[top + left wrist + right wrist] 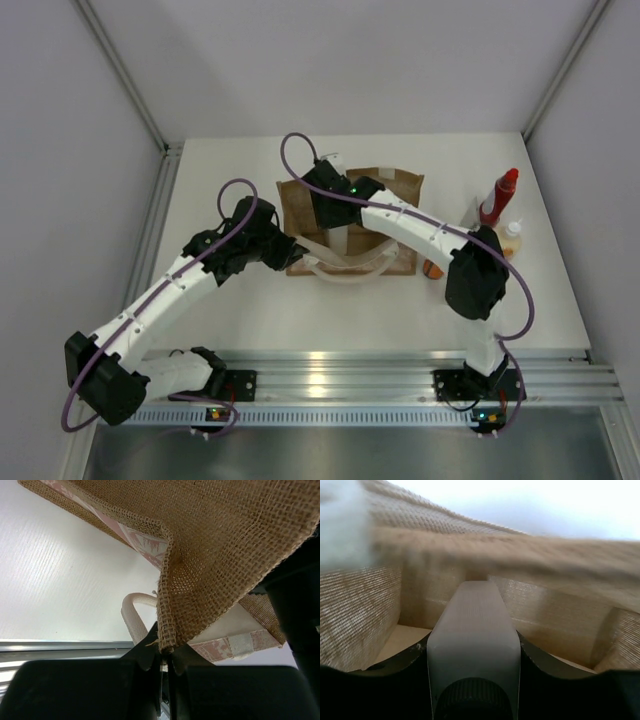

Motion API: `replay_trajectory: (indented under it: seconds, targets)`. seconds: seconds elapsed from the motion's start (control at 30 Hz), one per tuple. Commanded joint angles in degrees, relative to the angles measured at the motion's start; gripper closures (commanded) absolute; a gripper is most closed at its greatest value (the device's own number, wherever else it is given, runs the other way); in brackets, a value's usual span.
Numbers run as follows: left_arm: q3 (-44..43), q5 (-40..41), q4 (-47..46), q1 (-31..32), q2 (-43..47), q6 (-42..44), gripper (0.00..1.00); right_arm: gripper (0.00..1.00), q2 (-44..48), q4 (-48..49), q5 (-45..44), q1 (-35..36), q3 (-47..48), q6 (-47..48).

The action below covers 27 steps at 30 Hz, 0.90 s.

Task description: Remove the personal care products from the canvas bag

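Note:
The canvas bag [400,188] sits mid-table, its cream handles [350,268] toward the arms. My left gripper [169,654] is shut on a fold of the bag's woven rim [172,625], at the bag's left corner [293,252]. My right gripper [473,647] reaches inside the bag and is shut on a white squarish bottle [472,630] with a dark ribbed cap [472,700]; its fingers are hidden in the top view. On the table right of the bag stand a red bottle [499,197] and a cream bottle [512,238]. An orange bottle [432,269] lies partly hidden by the right arm.
White walls and metal posts close in the table on three sides. The right arm's elbow [475,280] hangs close to the bottles on the right. An aluminium rail [330,375] runs along the near edge by the arm bases.

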<state>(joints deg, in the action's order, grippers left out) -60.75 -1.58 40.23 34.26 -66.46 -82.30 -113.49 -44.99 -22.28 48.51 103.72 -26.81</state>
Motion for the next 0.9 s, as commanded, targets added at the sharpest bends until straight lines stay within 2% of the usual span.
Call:
replay_trajectory:
  seconds: [0.0, 0.13, 0.27, 0.3, 0.4, 0.43, 0.5, 0.53, 0.63, 0.77, 0.87]
  targets:
    - [-0.42, 0.97, -1.12, -0.07, 1.77, 0.48, 0.99, 1.00, 9.95, 0.70, -2.50, 1.06, 2.71, 1.23]
    - [-0.51, 0.97, -1.20, -0.07, 2.29, 0.56, 0.93, 1.00, 11.89, -1.93, -2.24, 1.06, 5.61, 2.46]
    - [-1.30, 1.40, -1.12, 0.02, 2.82, 1.00, 0.76, 1.00, 14.17, -4.84, -2.24, 1.06, 8.59, 3.78]
    - [-1.56, 2.80, -1.20, -0.07, 3.00, 1.18, 0.68, 1.00, 14.52, -5.45, -2.06, 1.06, 9.04, 4.30]
    - [-2.79, 3.43, -1.12, -0.07, 3.96, 2.14, 0.55, 1.00, 15.84, -7.74, -1.01, 0.97, 10.53, 5.01]
    - [-3.66, 3.43, -1.12, -0.07, 4.49, 2.76, 0.46, 1.00, 16.37, -8.70, -0.75, 0.88, 10.88, 5.10]
    - [-4.46, 3.52, -1.12, 0.02, 4.93, 4.07, 0.38, 1.00, 17.60, -9.41, 0.04, 0.80, 11.76, 5.45]
    - [-5.16, 3.52, -1.12, -0.07, 5.28, 4.51, 0.28, 1.00, 18.39, -9.76, 0.39, 0.80, 12.20, 5.71]
    - [-6.57, 3.17, -1.20, -0.07, 5.90, 5.92, 0.14, 1.00, 19.97, -10.91, 1.27, 0.71, 13.96, 6.85]
    - [-9.03, 2.20, -1.12, -0.07, 5.99, 8.91, 0.04, 1.00, 22.43, -11.17, 2.24, 0.71, 16.59, 8.43]
    - [-11.66, 1.85, -1.12, -0.07, 6.08, 12.16, 0.02, 1.00, 24.37, -11.43, 3.03, 0.71, 18.61, 9.31]
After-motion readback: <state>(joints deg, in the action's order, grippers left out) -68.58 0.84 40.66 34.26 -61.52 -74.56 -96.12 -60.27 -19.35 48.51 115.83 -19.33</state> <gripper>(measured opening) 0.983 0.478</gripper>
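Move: The right hand already holds the white bottle inside the bag, its middle about 5 cm below the finger pads. The set-down products stand to the right: the orange bottle some 23 cm to this hand's right and 6 cm back, the red bottle about 36 cm right and 6 cm farther out. The left hand still pinches the bag's rim near its front left corner; from it the white bottle lies roughly 7 cm right and 8 cm ahead. Draw the white bottle up out of the bag with the right gripper, keeping the grip: rise about 17 cm while easing some 5 cm back and 5 cm right, towards the orange bottle's side. Meanwhile open the left gripper wide to let go of the bag rim, then lift it about 8 cm clear, tilting the fingers up slightly. ##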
